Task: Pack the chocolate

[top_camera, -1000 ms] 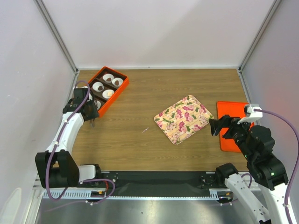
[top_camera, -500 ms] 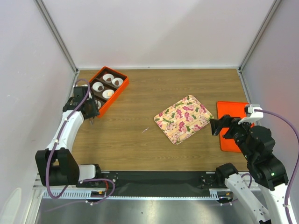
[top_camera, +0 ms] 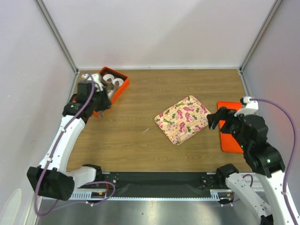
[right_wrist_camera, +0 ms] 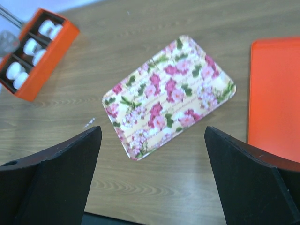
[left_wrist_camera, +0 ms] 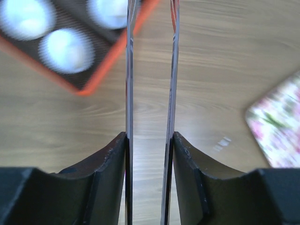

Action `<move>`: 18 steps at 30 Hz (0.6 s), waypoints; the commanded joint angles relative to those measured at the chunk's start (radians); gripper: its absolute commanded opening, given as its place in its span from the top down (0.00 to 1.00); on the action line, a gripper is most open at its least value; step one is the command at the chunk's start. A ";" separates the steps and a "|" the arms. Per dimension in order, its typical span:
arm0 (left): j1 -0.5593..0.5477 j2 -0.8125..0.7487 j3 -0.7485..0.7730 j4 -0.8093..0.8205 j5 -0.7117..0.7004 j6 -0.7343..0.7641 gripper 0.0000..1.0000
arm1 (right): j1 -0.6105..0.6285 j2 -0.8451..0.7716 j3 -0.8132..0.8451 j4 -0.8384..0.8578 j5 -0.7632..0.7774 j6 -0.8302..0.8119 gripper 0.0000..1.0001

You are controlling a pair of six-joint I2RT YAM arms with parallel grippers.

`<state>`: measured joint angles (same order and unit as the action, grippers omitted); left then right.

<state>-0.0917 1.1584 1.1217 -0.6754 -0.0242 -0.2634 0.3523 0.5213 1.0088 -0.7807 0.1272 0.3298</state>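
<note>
I can make out chocolate pieces in the orange box. My left gripper point(top_camera: 97, 104) point(left_wrist_camera: 150, 138) is shut on thin metal tweezers point(left_wrist_camera: 129, 70). It hovers at the near right corner of the orange box point(top_camera: 123, 89) point(left_wrist_camera: 108, 63). Nothing shows between the tweezer blades. The box holds white paper cups point(top_camera: 108, 77) point(left_wrist_camera: 65, 49) point(right_wrist_camera: 33, 45) in dark compartments. My right gripper point(top_camera: 213, 119) point(right_wrist_camera: 152, 131) is wide open and empty, above the table. It is by the right edge of the pink-flowered tray point(top_camera: 183, 119) point(right_wrist_camera: 168, 96). The tray looks bare.
A flat orange lid point(top_camera: 228, 140) point(right_wrist_camera: 274, 93) lies at the right, partly under my right arm. Grey walls close in the table on the left, back and right. A small white speck point(top_camera: 146, 131) lies on the wood left of the tray.
My left arm has lifted and swung toward the back, bringing the tweezers over the box's near corner. My right gripper has shifted slightly toward the back.
</note>
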 commanded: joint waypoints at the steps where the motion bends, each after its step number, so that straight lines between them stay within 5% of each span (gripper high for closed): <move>1: -0.177 -0.026 0.066 0.028 0.067 -0.022 0.53 | 0.001 0.078 0.034 -0.018 0.035 0.096 0.01; 9: -0.503 -0.046 0.009 0.145 0.075 -0.056 0.53 | -0.013 0.278 0.059 -0.114 0.256 0.345 0.02; 18: -0.614 -0.075 -0.125 0.243 0.103 -0.073 0.53 | -0.297 0.503 0.068 0.072 0.068 0.273 0.06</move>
<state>-0.6991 1.1244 1.0340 -0.5110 0.0864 -0.3115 0.1158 0.9817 1.0298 -0.7990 0.2432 0.6022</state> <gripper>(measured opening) 0.469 0.952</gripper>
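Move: The left hand still holds the tongs. From it the flowered mat lies about 50 cm to the right and 7 cm ahead, and the paper scrap 27 cm right, 1 cm back, both some 21 cm below; the chocolate box is 27 cm ahead, 5 cm left, 18 cm below. From the right hand the orange lid lies roughly 14 cm ahead and 18 cm right, the mat 19 cm ahead and 15 cm left, both about 29 cm lower. Keeping its hold on the empty tongs, the left hand sweeps about 20 cm right and some 8 cm back at nearly level height, away from the chocolate box towards the mat, turning nearly 40 degrees clockwise. The wide-open right hand sinks about 9 cm while reaching 8 cm forward and 5 cm right towards the orange lid, tipping down and turning clockwise. ##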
